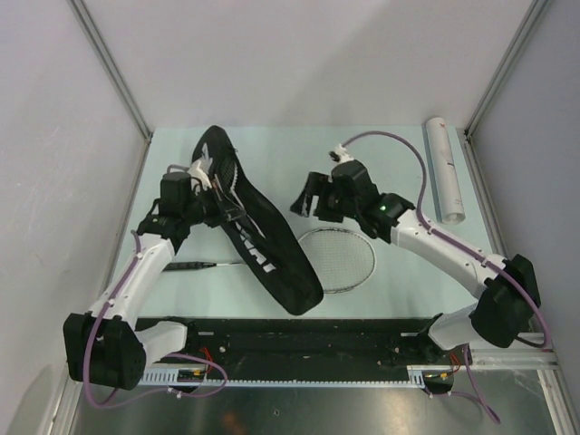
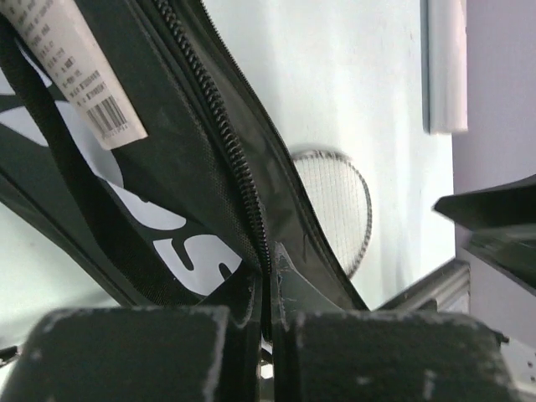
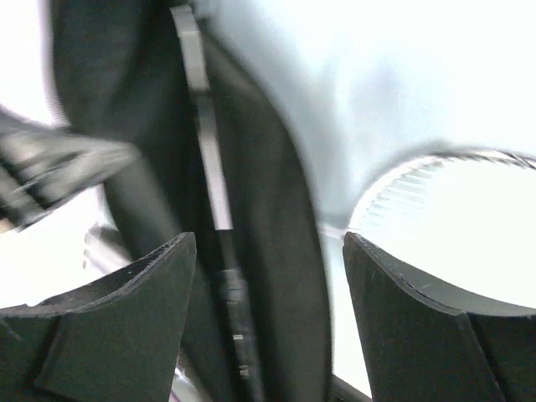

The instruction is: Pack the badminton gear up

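The long black racket bag (image 1: pixel 263 236) lies slanted across the table. My left gripper (image 1: pixel 216 205) is shut on the bag's zipper edge (image 2: pixel 251 209) and holds it up; the left gripper (image 2: pixel 268 289) has the fabric pinched between its pads. A racket lies under the bag, its head (image 1: pixel 340 258) out on the right and its black handle (image 1: pixel 192 265) out on the left. My right gripper (image 1: pixel 313 199) hovers open just right of the bag. In the right wrist view, the right gripper (image 3: pixel 268 289) is beside the bag (image 3: pixel 268 218), whose blurred silver zipper (image 3: pixel 205 159) shows.
A white tube (image 1: pixel 444 168) lies along the right wall at the back. The bag's white barcode tag (image 2: pixel 79 67) hangs near my left gripper. Grey walls close the table on three sides. A black rail (image 1: pixel 299 340) runs along the near edge.
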Robot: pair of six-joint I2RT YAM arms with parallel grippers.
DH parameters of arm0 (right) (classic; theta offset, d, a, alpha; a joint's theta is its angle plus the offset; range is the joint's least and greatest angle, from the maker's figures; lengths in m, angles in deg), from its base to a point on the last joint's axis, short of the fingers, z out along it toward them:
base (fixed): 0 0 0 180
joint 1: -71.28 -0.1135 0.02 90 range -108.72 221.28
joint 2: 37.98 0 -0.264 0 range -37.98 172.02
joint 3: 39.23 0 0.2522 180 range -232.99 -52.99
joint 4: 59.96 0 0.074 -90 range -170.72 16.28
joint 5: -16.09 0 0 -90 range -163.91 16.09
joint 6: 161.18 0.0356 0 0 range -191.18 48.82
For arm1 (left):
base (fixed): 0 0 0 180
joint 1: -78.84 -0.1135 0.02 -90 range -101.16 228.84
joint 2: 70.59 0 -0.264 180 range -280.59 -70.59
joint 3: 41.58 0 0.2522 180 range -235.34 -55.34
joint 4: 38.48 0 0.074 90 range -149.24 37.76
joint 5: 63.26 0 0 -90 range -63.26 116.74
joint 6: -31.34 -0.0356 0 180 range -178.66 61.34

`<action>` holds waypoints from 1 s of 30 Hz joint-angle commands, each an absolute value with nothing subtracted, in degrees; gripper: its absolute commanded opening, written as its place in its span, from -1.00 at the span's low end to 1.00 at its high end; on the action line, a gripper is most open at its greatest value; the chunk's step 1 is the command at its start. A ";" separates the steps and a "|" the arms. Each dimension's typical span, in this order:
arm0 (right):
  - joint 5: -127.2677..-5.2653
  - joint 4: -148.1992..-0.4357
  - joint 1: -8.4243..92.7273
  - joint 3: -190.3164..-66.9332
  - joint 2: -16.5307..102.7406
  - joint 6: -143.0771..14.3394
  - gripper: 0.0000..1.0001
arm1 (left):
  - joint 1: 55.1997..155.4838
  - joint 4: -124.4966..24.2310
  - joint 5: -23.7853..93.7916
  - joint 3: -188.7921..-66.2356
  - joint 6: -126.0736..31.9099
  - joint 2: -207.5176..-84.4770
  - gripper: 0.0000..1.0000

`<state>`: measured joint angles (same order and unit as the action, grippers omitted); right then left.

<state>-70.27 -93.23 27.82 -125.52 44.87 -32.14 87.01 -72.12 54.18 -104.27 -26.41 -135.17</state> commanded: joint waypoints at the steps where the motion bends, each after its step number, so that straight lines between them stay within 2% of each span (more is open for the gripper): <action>1: -80.24 -94.21 31.81 -114.82 42.27 -16.98 0.51 | 85.52 -68.06 48.37 -110.62 -24.74 -132.64 -0.99; 8: -78.74 -67.86 25.32 -95.72 40.50 3.41 0.41 | 82.71 -68.06 46.25 -114.67 -26.23 -132.38 -0.99; 13: -75.93 -55.32 20.57 -95.18 51.04 11.86 0.37 | 81.57 -68.06 44.32 -115.46 -27.02 -130.54 -1.00; 15: -74.88 -49.93 18.64 -94.48 54.56 17.90 0.29 | 81.04 -68.06 43.10 -115.20 -27.02 -129.22 -0.99; 19: -79.43 -39.47 15.03 -94.74 62.38 25.56 0.17 | 81.04 -68.14 40.55 -114.85 -28.07 -127.02 -1.00; 23: -85.32 -40.49 13.10 -96.49 65.81 30.85 0.12 | 80.95 -68.06 39.31 -113.97 -28.52 -126.14 -0.99; 27: -92.62 -49.79 11.08 -100.36 67.57 31.39 0.03 | 80.95 -68.06 38.17 -112.74 -28.69 -125.35 -0.99; 30: -91.31 -52.10 11.16 -101.42 70.04 34.02 -0.07 | 80.95 -68.06 37.55 -112.39 -28.87 -125.08 -0.99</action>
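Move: The bag's lower end, the right gripper's likely target, lies about 14 cm back and 8 cm left of it, some 20 cm below. From the left gripper, which already pinches the bag near the zip, it is roughly 15 cm back, 18 cm right and 16 cm down. The racket head lies about 5 cm back, 3 cm left and 24 cm below the right gripper; the racket handle is about 7 cm back, 11 cm left and 18 cm below the left. Bring the open right gripper down some 19 cm to just above the table, swinging right and back first, then left towards the bag's lower end beside the racket head. Roll it about 50 degrees around its pointing line, left side rising, while narrowing the fingers partway. Keep the left pinch on the bag and raise it, first also forward, then left, turning slightly counter-clockwise. ##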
